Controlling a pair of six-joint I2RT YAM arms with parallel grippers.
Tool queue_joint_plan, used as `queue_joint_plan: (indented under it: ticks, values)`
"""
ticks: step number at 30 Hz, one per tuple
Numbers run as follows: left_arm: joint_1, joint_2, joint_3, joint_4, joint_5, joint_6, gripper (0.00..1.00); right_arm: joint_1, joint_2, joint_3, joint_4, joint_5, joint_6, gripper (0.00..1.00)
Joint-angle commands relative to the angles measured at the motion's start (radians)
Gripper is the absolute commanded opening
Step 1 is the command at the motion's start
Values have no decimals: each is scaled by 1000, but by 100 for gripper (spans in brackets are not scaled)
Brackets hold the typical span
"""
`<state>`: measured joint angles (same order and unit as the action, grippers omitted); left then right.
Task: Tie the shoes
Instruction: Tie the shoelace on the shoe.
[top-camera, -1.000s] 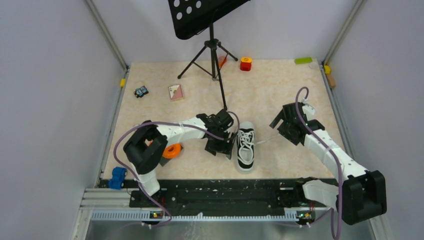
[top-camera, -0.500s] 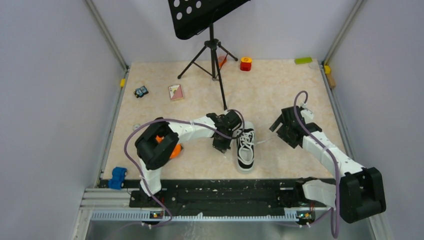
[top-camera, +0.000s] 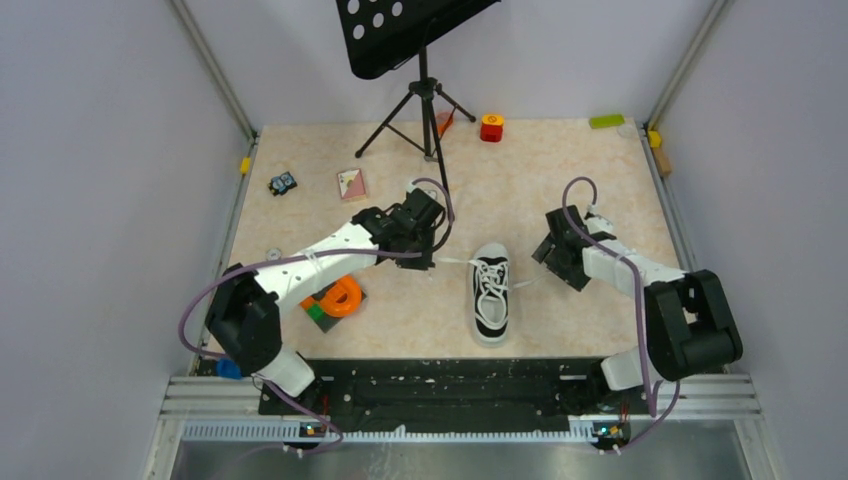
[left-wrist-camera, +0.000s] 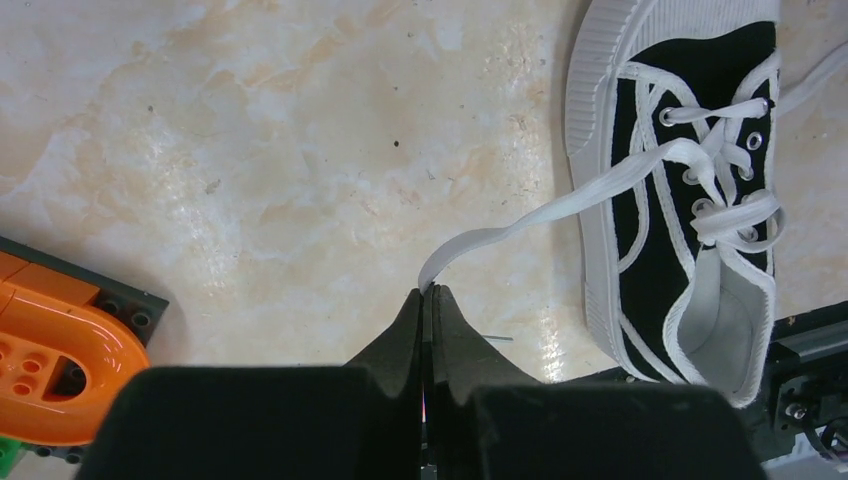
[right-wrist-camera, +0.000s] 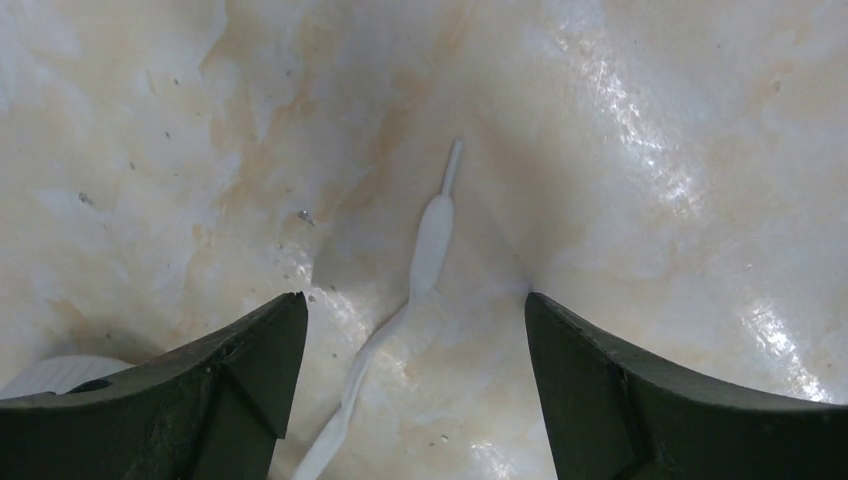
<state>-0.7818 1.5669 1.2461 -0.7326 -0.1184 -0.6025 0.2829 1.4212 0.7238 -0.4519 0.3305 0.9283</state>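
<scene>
The shoe (top-camera: 491, 300), a small black low-top sneaker with a white sole and white laces, lies mid-table with its toe away from the arms. My left gripper (top-camera: 436, 260) is just left of it, shut on the end of the left lace (left-wrist-camera: 520, 222). That lace runs in a slack curve from the fingertips (left-wrist-camera: 410, 315) to the shoe's (left-wrist-camera: 720, 70) eyelets. My right gripper (top-camera: 553, 262) hovers right of the shoe, open. The right lace's tip (right-wrist-camera: 432, 235) lies flat on the table between its jaws (right-wrist-camera: 415, 300), touching neither finger.
A music stand's tripod (top-camera: 425, 110) stands behind the shoe. An orange ring toy (top-camera: 343, 297) on a dark grey baseplate lies beside the left arm. A card (top-camera: 351, 184), a small toy car (top-camera: 283, 183), a red block (top-camera: 491, 127) and a blue toy (top-camera: 229, 368) sit around the edges.
The left gripper has shut on the left lace and drawn back up and toward the far side of the table, pulling the lace along. The right gripper has come down close to the table, staying open.
</scene>
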Motion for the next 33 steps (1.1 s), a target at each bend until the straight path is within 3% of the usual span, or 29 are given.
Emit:
queue_joint_plan:
  ticks: [1,4,6,12,19,24,33]
  values:
    - [-8,-22,-18,1,-3,-1,0,-16,58,54,45,92,4,80]
    - [-7,-24,-20,2,0,-2,0,-19,96,74,41,100,-11,71]
    - [-7,-24,-21,3,-5,-1,0,-19,110,70,44,91,-9,59]
    - [-7,-25,-16,-2,-6,2,0,-19,81,33,66,96,15,0]
    - [-2,-73,19,-39,-36,19,0,-19,-38,109,-19,145,-14,0]
    - [0,-109,87,-130,-167,49,0,-19,-199,146,-44,141,-55,0]
    - [102,-212,57,-128,-100,87,0,-19,-444,232,-131,262,-94,0]
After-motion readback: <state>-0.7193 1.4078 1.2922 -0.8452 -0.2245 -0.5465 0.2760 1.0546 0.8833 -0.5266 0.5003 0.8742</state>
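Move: The right hand, open and just over the table, has the loose lace end about 2 cm ahead and 1 cm to its right, 1 cm below. The lace crossing is some 13 cm to its left and 2 cm ahead; the shoe's middle is 14 cm left, 3 cm back. From the left hand, already pinching the other lace, the crossing is roughly 14 cm right, 2 cm back and 5 cm lower, the loose end about 29 cm right, 2 cm back, and the orange toy 21 cm left, 6 cm back. The right hand slides about 2.5 cm forward and a little right, low over the table, shuts its fingers on the loose lace near its tip, then lifts it some 16 cm while its fingers tilt up and outward about 25 degrees. The left hand keeps its pinch and waits almost still, then late on draws its lace up about 6 cm and left 5 cm, away from the shoe against the right hand's pull. ##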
